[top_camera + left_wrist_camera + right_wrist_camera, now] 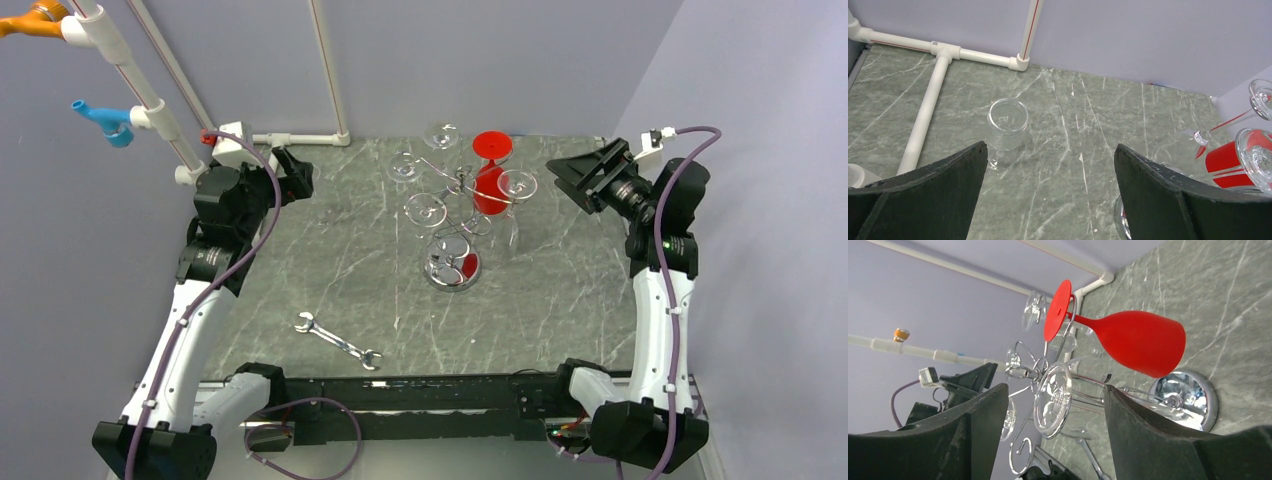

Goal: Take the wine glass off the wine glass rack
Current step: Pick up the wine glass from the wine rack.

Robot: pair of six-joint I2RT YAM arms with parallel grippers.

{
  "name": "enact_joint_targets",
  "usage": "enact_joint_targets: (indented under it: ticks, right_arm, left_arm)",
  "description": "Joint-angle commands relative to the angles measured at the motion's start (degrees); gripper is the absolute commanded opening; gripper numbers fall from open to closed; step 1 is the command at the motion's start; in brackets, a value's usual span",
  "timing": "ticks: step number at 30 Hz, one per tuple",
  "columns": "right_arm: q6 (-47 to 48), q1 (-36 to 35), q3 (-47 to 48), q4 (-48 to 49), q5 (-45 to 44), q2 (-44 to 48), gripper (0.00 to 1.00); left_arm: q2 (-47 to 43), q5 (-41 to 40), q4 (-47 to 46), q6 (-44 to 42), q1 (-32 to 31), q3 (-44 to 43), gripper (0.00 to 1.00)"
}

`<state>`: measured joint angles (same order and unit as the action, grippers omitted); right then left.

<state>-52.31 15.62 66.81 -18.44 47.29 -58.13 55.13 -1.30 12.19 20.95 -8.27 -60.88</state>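
The wine glass rack [452,268] stands mid-table, its shiny dished base [1190,396] below curled wire arms. Hanging from the arms are a red wine glass [1140,342] and clear ones. One clear wine glass [517,184] hangs on the rack's right side; its round foot [1053,399] lies just ahead of my right gripper's [1054,391] spread fingers, not yet between them. In the top view that right gripper [556,180] is level with the rack's top. My left gripper [1050,150] is open and empty over the table at the back left [297,176].
A clear glass [1007,125] stands upright on the table ahead of the left gripper, near a white pipe frame [938,70]. A silver wrench [338,341] lies near the front edge. Grey walls close in the back and right.
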Motion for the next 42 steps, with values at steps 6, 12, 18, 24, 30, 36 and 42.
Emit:
enact_joint_targets:
  ticks: [6, 12, 18, 24, 30, 36, 42]
  right_arm:
    - [-2.4, -2.6, -0.9, 4.8, 2.6, -1.7, 0.66]
    - [-3.0, -3.8, -1.3, 5.9, 2.6, -2.5, 0.64]
    - [-2.9, -5.3, -1.6, 6.3, 3.0, -3.8, 0.62]
    - [-2.6, -7.2, -1.2, 6.2, 2.6, -4.5, 0.59]
    - [-2.9, -8.8, -1.6, 7.0, 2.6, -4.9, 0.51]
    - [-2.5, -9.3, -1.3, 6.8, 1.8, -4.9, 0.44]
    - [-2.5, -9.5, -1.5, 7.0, 1.7, -4.7, 0.38]
  left_arm:
    - [-0.3, 1.5, -1.0, 1.3, 0.6, -2.2, 0.99]
    - [-0.3, 1.7, -1.1, 1.3, 0.7, -2.0, 0.99]
    - [-0.3, 1.8, -1.2, 1.4, 0.8, -2.0, 0.99]
    - [-0.1, 2.0, -1.1, 1.5, 0.9, -2.1, 0.99]
    - [0.0, 1.9, -0.9, 1.5, 1.0, -2.2, 1.00]
    - [0.0, 1.8, -0.8, 1.5, 1.1, -2.2, 0.99]
    - [0.1, 1.7, -0.6, 1.4, 1.1, -2.3, 0.99]
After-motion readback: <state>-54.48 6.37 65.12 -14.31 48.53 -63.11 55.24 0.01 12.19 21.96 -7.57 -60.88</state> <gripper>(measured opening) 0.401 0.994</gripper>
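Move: The foot of the clear glass hanging upside down at the rack's right side is about 7 cm left of the right hand, 1 cm ahead and 2 cm lower. The red wine glass, by its middle, hangs some 7 cm ahead, 12 cm left and 10 cm down; the rack's hub lies about 17 cm left, 1 cm ahead and 4 cm below. From the left hand that clear foot is roughly 35 cm right and 2 cm back, at about its height. The right hand, reaching in from the rack's right side with its fingers one above the other, goes about 5 cm left and sinks some 2 cm towards the clear glass's foot, easing to a stop at the end while swinging about 10 degrees counter-clockwise. Its fingers draw together from nearly three quarters open to about two fifths, one coming above the glass's foot and the other below it on the stem side, but no firm pinch can be seen yet. ##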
